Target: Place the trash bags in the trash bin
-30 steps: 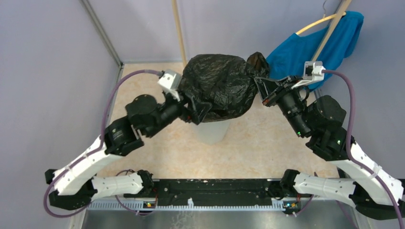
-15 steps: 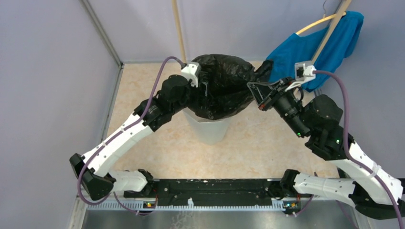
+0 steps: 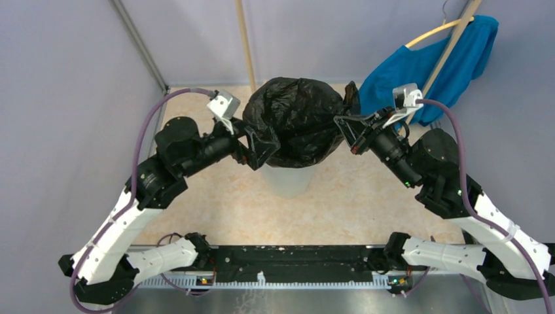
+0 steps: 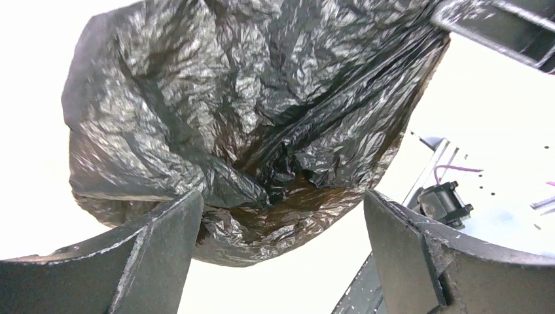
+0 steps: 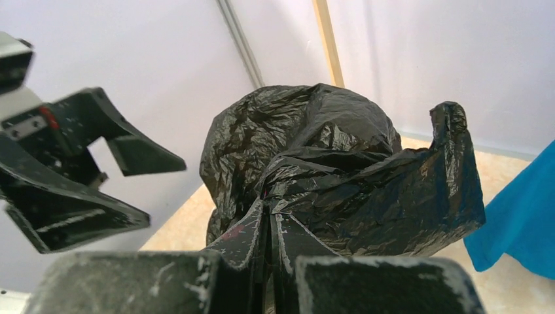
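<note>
A glossy black trash bag (image 3: 298,121) bulges over the top of the white trash bin (image 3: 288,180), hiding its rim. My right gripper (image 3: 341,125) is shut on a fold of the bag at its right side; in the right wrist view the closed fingers (image 5: 269,226) pinch the plastic (image 5: 340,176). My left gripper (image 3: 260,145) is open at the bag's left lower side. In the left wrist view the bag (image 4: 249,118) hangs above and between the spread fingers (image 4: 163,229), not gripped.
A blue cloth garment (image 3: 425,69) hangs on a wooden hanger at the back right, close to my right wrist. Grey walls enclose the left, back and right. A wooden pole (image 3: 245,42) stands behind the bin. The floor (image 3: 353,203) is beige.
My left arm swung from beside the bag up over its top, then back down to the left side with the gripper open. My right gripper moved slightly left, still holding the bag.
</note>
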Controlling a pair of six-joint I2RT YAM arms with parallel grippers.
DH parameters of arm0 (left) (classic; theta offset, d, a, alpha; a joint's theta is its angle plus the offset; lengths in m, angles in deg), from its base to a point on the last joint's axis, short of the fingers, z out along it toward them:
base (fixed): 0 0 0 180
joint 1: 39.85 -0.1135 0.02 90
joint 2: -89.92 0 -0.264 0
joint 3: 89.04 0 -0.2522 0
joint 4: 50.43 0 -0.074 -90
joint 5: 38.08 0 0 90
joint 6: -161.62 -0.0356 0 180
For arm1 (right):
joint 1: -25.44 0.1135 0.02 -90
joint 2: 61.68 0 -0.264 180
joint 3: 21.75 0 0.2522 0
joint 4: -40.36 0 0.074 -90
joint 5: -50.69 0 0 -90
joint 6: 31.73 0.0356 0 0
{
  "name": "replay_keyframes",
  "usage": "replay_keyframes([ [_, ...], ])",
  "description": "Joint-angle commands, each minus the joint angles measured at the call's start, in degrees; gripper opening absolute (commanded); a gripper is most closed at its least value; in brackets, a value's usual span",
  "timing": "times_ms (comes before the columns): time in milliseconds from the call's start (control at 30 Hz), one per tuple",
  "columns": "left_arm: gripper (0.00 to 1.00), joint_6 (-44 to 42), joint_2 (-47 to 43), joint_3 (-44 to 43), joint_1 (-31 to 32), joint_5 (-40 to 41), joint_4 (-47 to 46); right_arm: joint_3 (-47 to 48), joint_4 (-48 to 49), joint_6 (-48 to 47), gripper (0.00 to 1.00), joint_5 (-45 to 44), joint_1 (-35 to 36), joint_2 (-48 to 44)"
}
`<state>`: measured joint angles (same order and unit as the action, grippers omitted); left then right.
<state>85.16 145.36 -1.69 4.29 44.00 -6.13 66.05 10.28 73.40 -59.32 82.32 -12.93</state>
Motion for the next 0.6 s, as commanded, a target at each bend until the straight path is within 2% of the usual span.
replay_keyframes([
  [0, 0.98, -2.52, -0.16, -4.71, -0.02, 3.65, 3.63, 1.71, -0.50, -2.42, 0.00, 1.20, 0.29, -0.21],
  [133, 0.98, -0.85, 4.05, -10.43, -0.02, 13.01, 3.49, 2.10, -1.13, -3.27, 0.00, 4.65, 0.29, 0.28],
  [233, 0.99, -1.34, 10.68, -18.12, -0.70, 15.81, 3.88, 1.88, -1.31, -3.83, 0.00, 8.05, 0.30, 0.42],
  [433, 0.99, -3.11, 23.26, -30.41, -6.15, 10.58, 0.23, 1.64, -2.74, -3.65, 0.00, 9.79, 0.28, 0.73],
  [567, 0.99, -1.73, 30.92, -36.40, -10.72, -0.79, -0.71, 1.63, -2.59, -3.15, 0.00, 10.48, 0.29, 0.73],
])
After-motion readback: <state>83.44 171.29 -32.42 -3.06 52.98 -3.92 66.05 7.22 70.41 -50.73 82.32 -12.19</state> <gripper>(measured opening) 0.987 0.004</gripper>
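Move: The trash bag hangs open in the right fingers, its middle roughly 7 cm ahead of the open left hand, 6 cm to its right and 4 cm lower; from the right hand it lies some 3 cm ahead, 9 cm left and 5 cm below. The trash bin's rim lies beneath the bag, centred about 8 cm ahead, 5 cm right and 14 cm below the left hand. Left hand, open, rises then sweeps forward some 13 cm towards the bag's far edge; right keeps its pinch, easing left. ##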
